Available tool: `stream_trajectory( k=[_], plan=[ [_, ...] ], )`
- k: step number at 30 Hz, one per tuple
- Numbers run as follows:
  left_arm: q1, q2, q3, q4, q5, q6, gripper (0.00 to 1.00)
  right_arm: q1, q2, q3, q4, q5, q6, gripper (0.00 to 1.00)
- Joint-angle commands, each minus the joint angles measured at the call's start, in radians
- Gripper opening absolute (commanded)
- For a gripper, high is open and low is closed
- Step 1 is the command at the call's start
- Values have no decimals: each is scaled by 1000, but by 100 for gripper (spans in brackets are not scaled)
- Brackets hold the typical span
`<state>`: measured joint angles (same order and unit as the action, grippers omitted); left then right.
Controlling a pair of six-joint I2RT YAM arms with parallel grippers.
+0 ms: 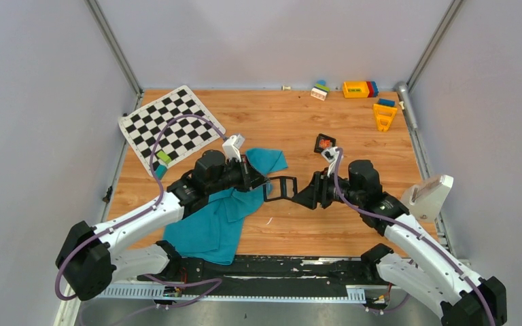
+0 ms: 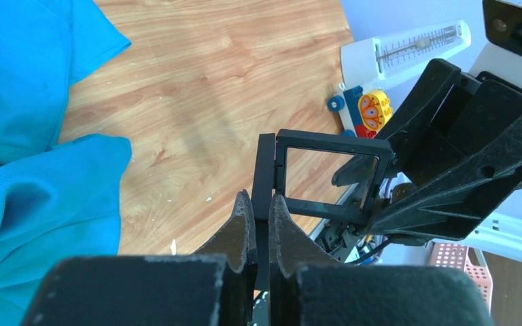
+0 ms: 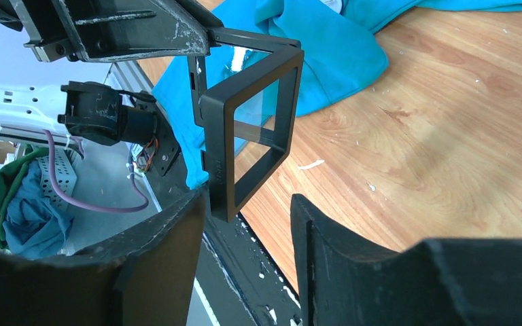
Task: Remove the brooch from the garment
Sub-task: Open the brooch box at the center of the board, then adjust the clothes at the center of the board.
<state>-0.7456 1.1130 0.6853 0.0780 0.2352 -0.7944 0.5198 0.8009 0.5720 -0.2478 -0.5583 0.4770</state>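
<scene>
The teal garment (image 1: 211,224) lies crumpled at the front left, partly under my left arm; it also shows in the left wrist view (image 2: 34,197) and the right wrist view (image 3: 340,47). A whitish piece, likely the brooch, partly shows on the fabric. My left gripper (image 1: 266,185) (image 2: 261,204) is shut on one thin panel of an open black square box (image 1: 282,188) (image 2: 333,141), held above the table. Its clear-windowed frame (image 3: 221,156) sticks out toward my right gripper (image 1: 304,193) (image 3: 248,200), which is open, with the frame's corner beside its left finger.
A second small black box (image 1: 324,142) holding something orange-red sits mid-table behind the right arm. A checkered mat (image 1: 170,122) lies at the back left. Toy blocks (image 1: 360,89) and a yellow piece (image 1: 384,115) are at the back right. A white object (image 1: 429,193) stands at the right edge.
</scene>
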Motion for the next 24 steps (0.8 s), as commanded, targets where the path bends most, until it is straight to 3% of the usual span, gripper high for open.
stream_trajectory(
  k=[1, 9, 11, 13, 14, 16, 18, 24],
  plan=[
    [-2, 3, 37, 41, 22, -13, 0, 22, 13, 24, 55, 23, -18, 49],
    [4, 5, 31, 34, 16, 6, 3, 27, 6, 32, -1, 116, 7, 13],
    [9, 9, 28, 30, 14, 22, 10, 26, 2, 41, -40, 150, 16, 6],
    [11, 16, 43, 0, 17, 69, 32, 26, 6, 62, -102, 198, 17, 0],
    [11, 20, 53, -43, 7, 92, 48, 26, 11, 75, -138, 225, 16, 0],
    [11, 30, 84, -128, -27, 159, 65, 26, 23, 90, -190, 287, 15, 0],
    [11, 35, 104, -190, -85, 223, 72, 26, 42, 102, -238, 352, 34, 0],
    [11, 96, 154, -341, -405, 344, 75, 27, 115, 176, -286, 487, 68, 0]
  ],
)
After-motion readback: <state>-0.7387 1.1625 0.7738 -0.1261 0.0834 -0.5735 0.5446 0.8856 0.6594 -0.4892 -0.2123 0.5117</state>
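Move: The open brooch box hangs between the hands. The left fingers still pinch its left leaf, its middle about 4 cm right and 2 cm back of them. From the right hand, gaping at its near right edge, the middle is about 4 cm left, 3 cm ahead and 1 cm up. Some 15 cm below the right hand, the garment's middle lies about 21 cm left and 4 cm back, and the small black tray about 11 cm right and 16 cm ahead. The right fingers close on the edge of the brooch box's right leaf and pinch it; only then do the left fingers open wide and let go of the left leaf. The hands part: the right sinks about 4 cm while drawing as far right and a little forward, turning clockwise, box in grip; the left backs off left, down and forward, about 2.5 cm each way, rolling some 15 degrees. ##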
